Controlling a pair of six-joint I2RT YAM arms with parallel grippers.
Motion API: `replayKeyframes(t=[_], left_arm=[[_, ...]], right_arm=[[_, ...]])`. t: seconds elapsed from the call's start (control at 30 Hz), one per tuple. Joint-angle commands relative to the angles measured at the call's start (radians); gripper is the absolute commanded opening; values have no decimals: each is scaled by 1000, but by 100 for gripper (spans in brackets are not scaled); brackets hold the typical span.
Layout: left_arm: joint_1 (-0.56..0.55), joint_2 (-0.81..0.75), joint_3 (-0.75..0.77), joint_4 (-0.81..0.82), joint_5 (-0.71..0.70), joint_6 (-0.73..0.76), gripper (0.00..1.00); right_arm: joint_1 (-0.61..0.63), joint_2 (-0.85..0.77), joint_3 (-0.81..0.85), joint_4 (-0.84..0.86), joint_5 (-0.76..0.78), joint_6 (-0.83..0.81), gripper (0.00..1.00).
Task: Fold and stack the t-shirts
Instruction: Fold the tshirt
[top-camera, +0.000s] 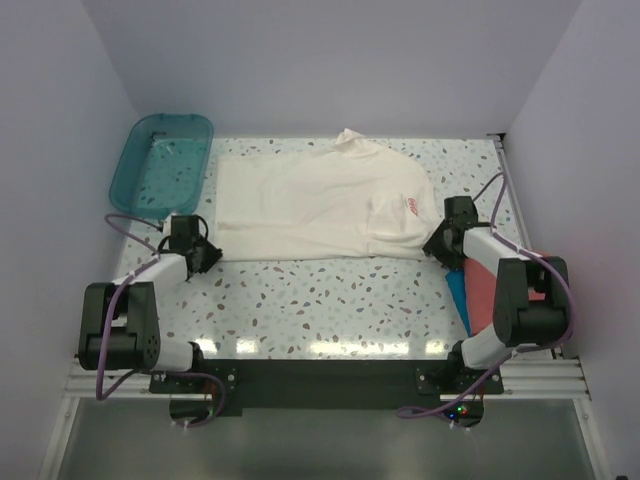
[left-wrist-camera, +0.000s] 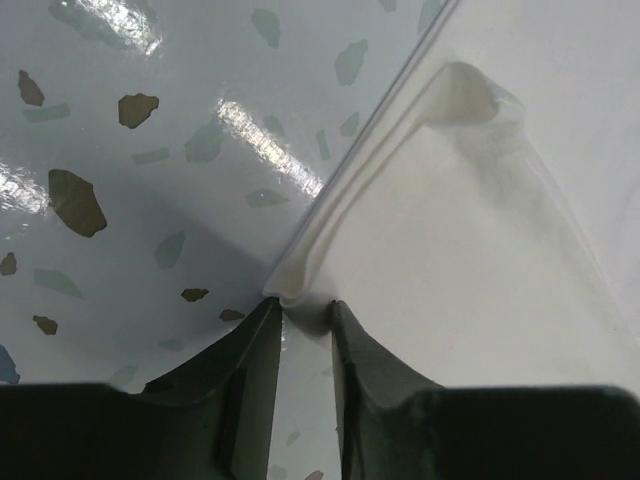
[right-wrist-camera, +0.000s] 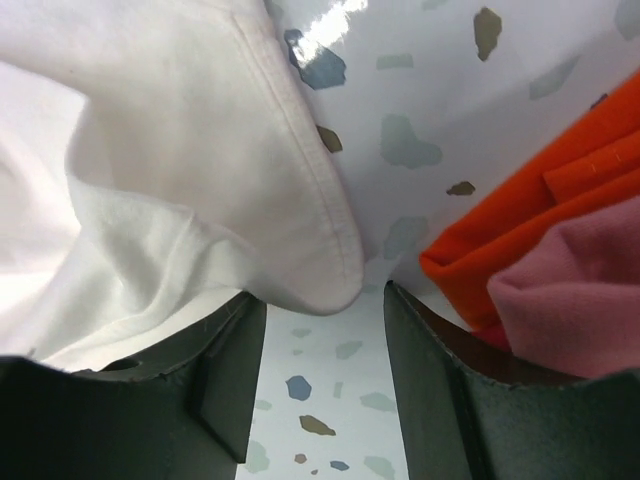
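Observation:
The cream-white t-shirt (top-camera: 320, 200) lies spread flat across the table, with its red print (top-camera: 411, 205) towards the right. My left gripper (top-camera: 205, 252) is at the shirt's near left corner. In the left wrist view it (left-wrist-camera: 303, 303) is nearly closed, pinching the bunched corner of the cloth (left-wrist-camera: 480, 250). My right gripper (top-camera: 437, 246) is at the near right corner. In the right wrist view it (right-wrist-camera: 325, 290) is open, with the hemmed corner (right-wrist-camera: 180, 150) hanging between its tips, not gripped. The salmon-red shirt (top-camera: 485, 285) (right-wrist-camera: 530, 220) and the blue shirt (top-camera: 457, 290) lie folded under the right arm.
A translucent teal tub (top-camera: 160, 160) stands at the far left corner, close to the shirt's left end. The speckled tabletop (top-camera: 320, 300) shows in front of the shirt. Walls close the table in on the left, back and right.

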Motion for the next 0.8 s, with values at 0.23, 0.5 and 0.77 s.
replayKeyframes(t=[0.23, 0.5, 0.77], left_arm=[[4, 56, 74, -68, -64, -13, 0], [15, -37, 160, -212, -135, 31, 0], [47, -157, 132, -326, -155, 64, 0]], right_arm=[[-3, 83, 124, 41, -50, 5, 5], [-52, -110, 136, -120, -104, -46, 0], [-75, -363, 35, -292, -203, -49, 0]])
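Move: Both hands are low over the t-shirt's near edge. Its left near corner lies between the left fingers, about 1 cm ahead, with the teal bin some 22 cm farther out and 12 cm left. The right near corner lies about 2 cm ahead of the right hand. From that hand the red print is about 13 cm ahead and 5 cm left, and the folded red cloth 9 cm back and 18 cm right. Both hands edge forward, shut on the shirt's near corners, then lift them, right about 10 cm, left 4. ##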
